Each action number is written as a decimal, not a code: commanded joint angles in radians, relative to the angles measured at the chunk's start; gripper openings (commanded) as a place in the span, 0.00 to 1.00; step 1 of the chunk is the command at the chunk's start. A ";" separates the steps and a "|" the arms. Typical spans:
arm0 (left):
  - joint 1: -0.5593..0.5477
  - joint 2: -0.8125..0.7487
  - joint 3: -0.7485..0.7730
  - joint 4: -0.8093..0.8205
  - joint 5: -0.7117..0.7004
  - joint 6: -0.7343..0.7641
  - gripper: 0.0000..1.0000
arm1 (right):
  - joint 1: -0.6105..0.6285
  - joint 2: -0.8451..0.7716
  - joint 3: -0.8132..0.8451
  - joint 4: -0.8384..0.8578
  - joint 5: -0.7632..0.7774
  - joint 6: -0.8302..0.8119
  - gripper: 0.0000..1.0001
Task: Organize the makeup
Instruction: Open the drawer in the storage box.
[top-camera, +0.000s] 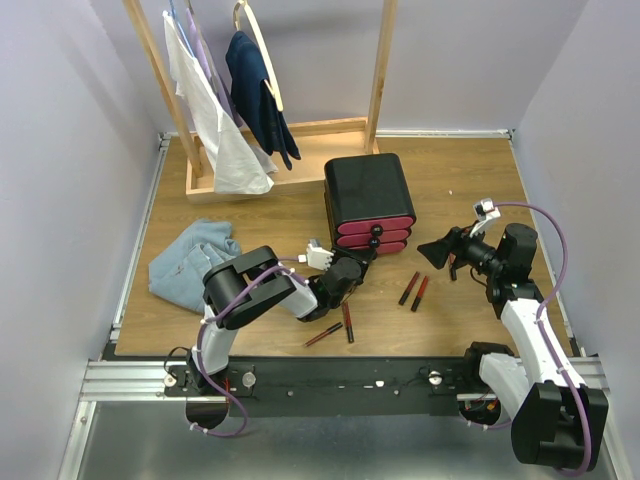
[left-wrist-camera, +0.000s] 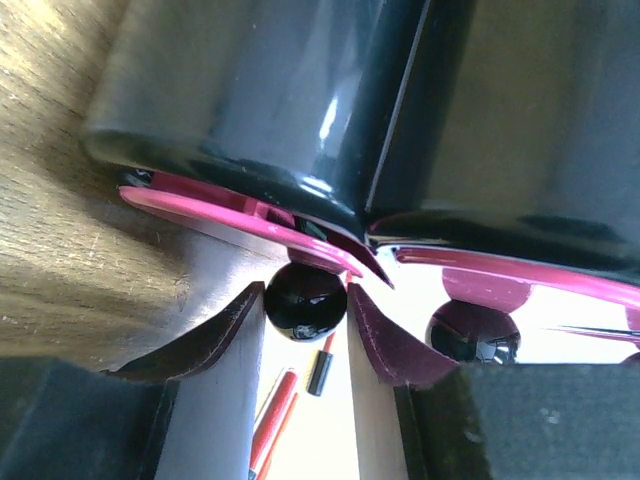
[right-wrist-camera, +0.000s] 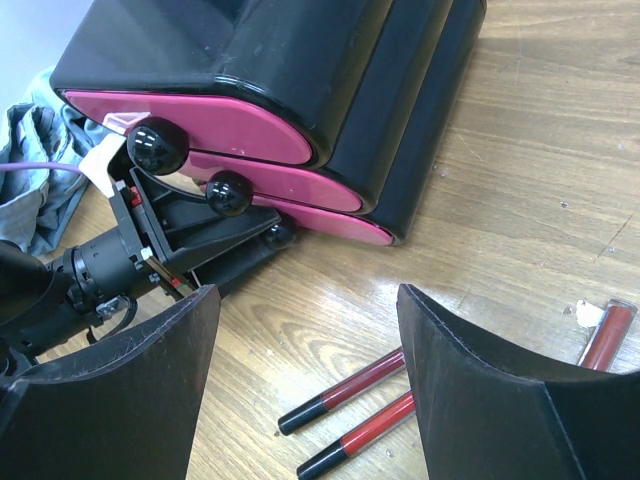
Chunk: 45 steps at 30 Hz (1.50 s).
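A black box (top-camera: 368, 190) with three pink drawers stands mid-table. My left gripper (top-camera: 362, 258) lies low at its front, fingertips (left-wrist-camera: 243, 310) pressed on either side of the bottom drawer's round black knob (left-wrist-camera: 306, 305), which also shows in the right wrist view as the lowest knob (right-wrist-camera: 278, 235). Slim red-black lip tubes lie on the wood: two (top-camera: 409, 288) right of the box, two (top-camera: 348, 322) near the front edge. My right gripper (top-camera: 432, 250) hovers open above the right pair (right-wrist-camera: 345, 390), nothing between its fingers (right-wrist-camera: 150, 370).
A crumpled light blue cloth (top-camera: 192, 262) lies left of the left arm. A wooden rack (top-camera: 265, 180) with hanging clothes stands at the back left. One more lip tube (right-wrist-camera: 605, 335) lies just right of my right gripper. Walls close in on both sides.
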 joint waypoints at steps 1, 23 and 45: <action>-0.009 0.040 -0.020 0.014 -0.013 0.018 0.31 | -0.007 -0.007 -0.008 0.012 -0.006 -0.012 0.79; -0.122 -0.039 -0.153 0.132 0.025 0.041 0.25 | -0.007 -0.015 -0.006 0.009 -0.004 -0.018 0.79; -0.153 -0.131 -0.202 0.043 0.073 0.057 0.46 | -0.007 -0.027 -0.011 0.009 0.008 -0.026 0.80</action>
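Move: The left fingertips are already around the black knob of the storage box's bottom drawer, so the knob lies practically at the hand point. The middle drawer's knob sits some 5 cm straight above it, and the box's body is centred about 9 cm ahead and 5 cm up. On the table, a pair of red lip pencils lies roughly 9 cm back and 10 cm to the right, 3 cm lower. From the idle right hand the bottom knob is about 14 cm left, 3 cm ahead and 10 cm below. Keeping its pinch on the bottom drawer's knob, the left hand stays put briefly and then draws it almost straight back, away from the box front, some 8 cm at a low and nearly constant height. Most of the pull comes in one quick stroke before it slows to a creep over the last centimetre or so, while the wrist swings about 10 degrees clockwise and the finger gap stays as it was. ##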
